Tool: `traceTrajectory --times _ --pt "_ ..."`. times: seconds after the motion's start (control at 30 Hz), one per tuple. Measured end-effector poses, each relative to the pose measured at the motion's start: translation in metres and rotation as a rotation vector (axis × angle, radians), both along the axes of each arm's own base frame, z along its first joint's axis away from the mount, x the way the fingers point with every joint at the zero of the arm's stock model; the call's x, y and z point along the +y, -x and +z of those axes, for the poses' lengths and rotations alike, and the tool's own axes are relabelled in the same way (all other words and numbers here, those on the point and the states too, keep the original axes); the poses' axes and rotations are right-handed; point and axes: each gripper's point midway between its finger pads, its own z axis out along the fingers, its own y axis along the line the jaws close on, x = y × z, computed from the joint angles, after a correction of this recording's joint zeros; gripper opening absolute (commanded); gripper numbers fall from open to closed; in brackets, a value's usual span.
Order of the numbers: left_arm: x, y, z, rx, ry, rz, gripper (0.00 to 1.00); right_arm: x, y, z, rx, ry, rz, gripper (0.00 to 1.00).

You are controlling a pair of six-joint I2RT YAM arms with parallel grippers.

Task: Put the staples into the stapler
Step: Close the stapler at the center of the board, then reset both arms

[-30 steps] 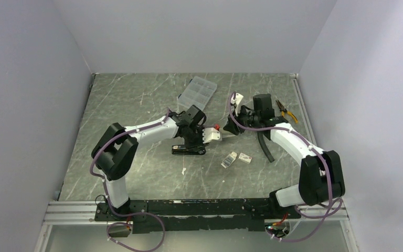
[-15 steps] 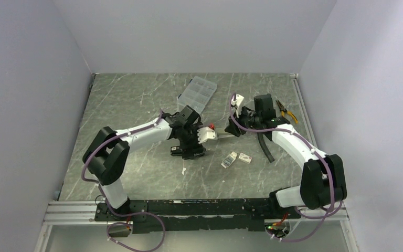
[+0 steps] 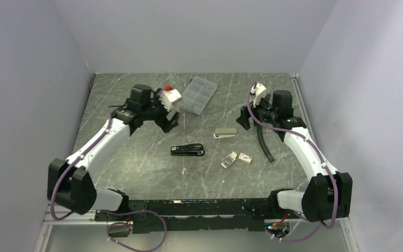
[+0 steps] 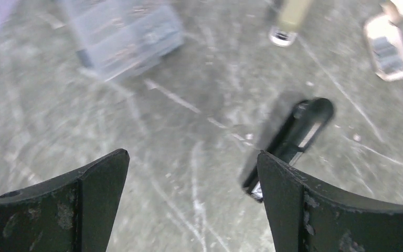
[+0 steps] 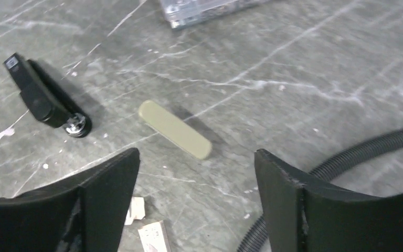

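Observation:
Two staplers lie on the grey table. The black one point(image 3: 188, 150) point(image 4: 294, 134) point(image 5: 44, 100) sits at the centre, and a beige one point(image 3: 225, 133) point(image 5: 176, 129) point(image 4: 291, 18) rests apart, to its right. The staples' white cardboard tray point(image 3: 230, 159) point(image 4: 387, 50) shows something greyish inside, beside its sleeve point(image 3: 245, 158) point(image 5: 152, 236). My left gripper point(image 3: 166, 118) point(image 4: 191, 154) hangs open and empty at the back left, well above the table. The right gripper point(image 3: 244, 118) point(image 5: 196, 151) is open and empty too, behind the beige stapler.
A clear compartment case point(image 3: 198, 94) point(image 4: 126, 37) stands at the back centre. Yellow-handled pliers point(image 3: 286, 111) lie at the back right. A black ribbed hose point(image 3: 262, 144) point(image 5: 346, 163) runs beside the right arm. A small white scrap point(image 3: 183, 170) lies near the front.
Both grippers opened and drew back from the centre, the left one swinging far to the back left. The beige stapler, earlier held between them, now lies on the table.

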Motion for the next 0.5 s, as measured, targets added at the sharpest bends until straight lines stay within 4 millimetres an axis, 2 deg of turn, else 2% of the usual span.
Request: traceTrajectory --times 0.07,0.13,0.3,0.5 --pt "0.029 -0.013 0.014 -0.037 0.054 0.122 0.97 -0.012 -0.004 0.009 -0.006 -0.015 -0.064 0.99" --pt "0.059 -0.023 0.026 -0.065 0.109 0.252 0.97 -0.022 -0.008 0.019 -0.01 -0.031 -0.139 1.0" --pt "0.118 -0.037 0.052 -0.108 0.219 0.507 0.97 -0.041 -0.014 0.052 -0.072 -0.042 -0.289 1.0" --pt "0.172 -0.032 0.079 -0.143 0.346 0.766 0.97 -0.055 -0.001 0.094 -0.212 -0.081 -0.374 1.0"
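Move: The black stapler, already shut, lies about 7 cm back and 5 cm to the right of the left hand, some 16 cm below it; the organizer box is about 20 cm ahead and 10 cm right of that hand. The green stapler sits level with the right hand and about 5 cm to its left, some 16 cm below; from the right hand the black stapler is about 8 cm back and 20 cm left, the staple pack 11 cm back and 2 cm left. Away from the closed black stapler goes the left hand, empty and wide open, swinging some 17 cm left while rising about 8 cm and turning counter-clockwise about 45 degrees. From above the green stapler the right hand, touching nothing, backs off up and to the right, towards the black hose side, turning clockwise, tipping its fingers up a little and opening them the last bit. ##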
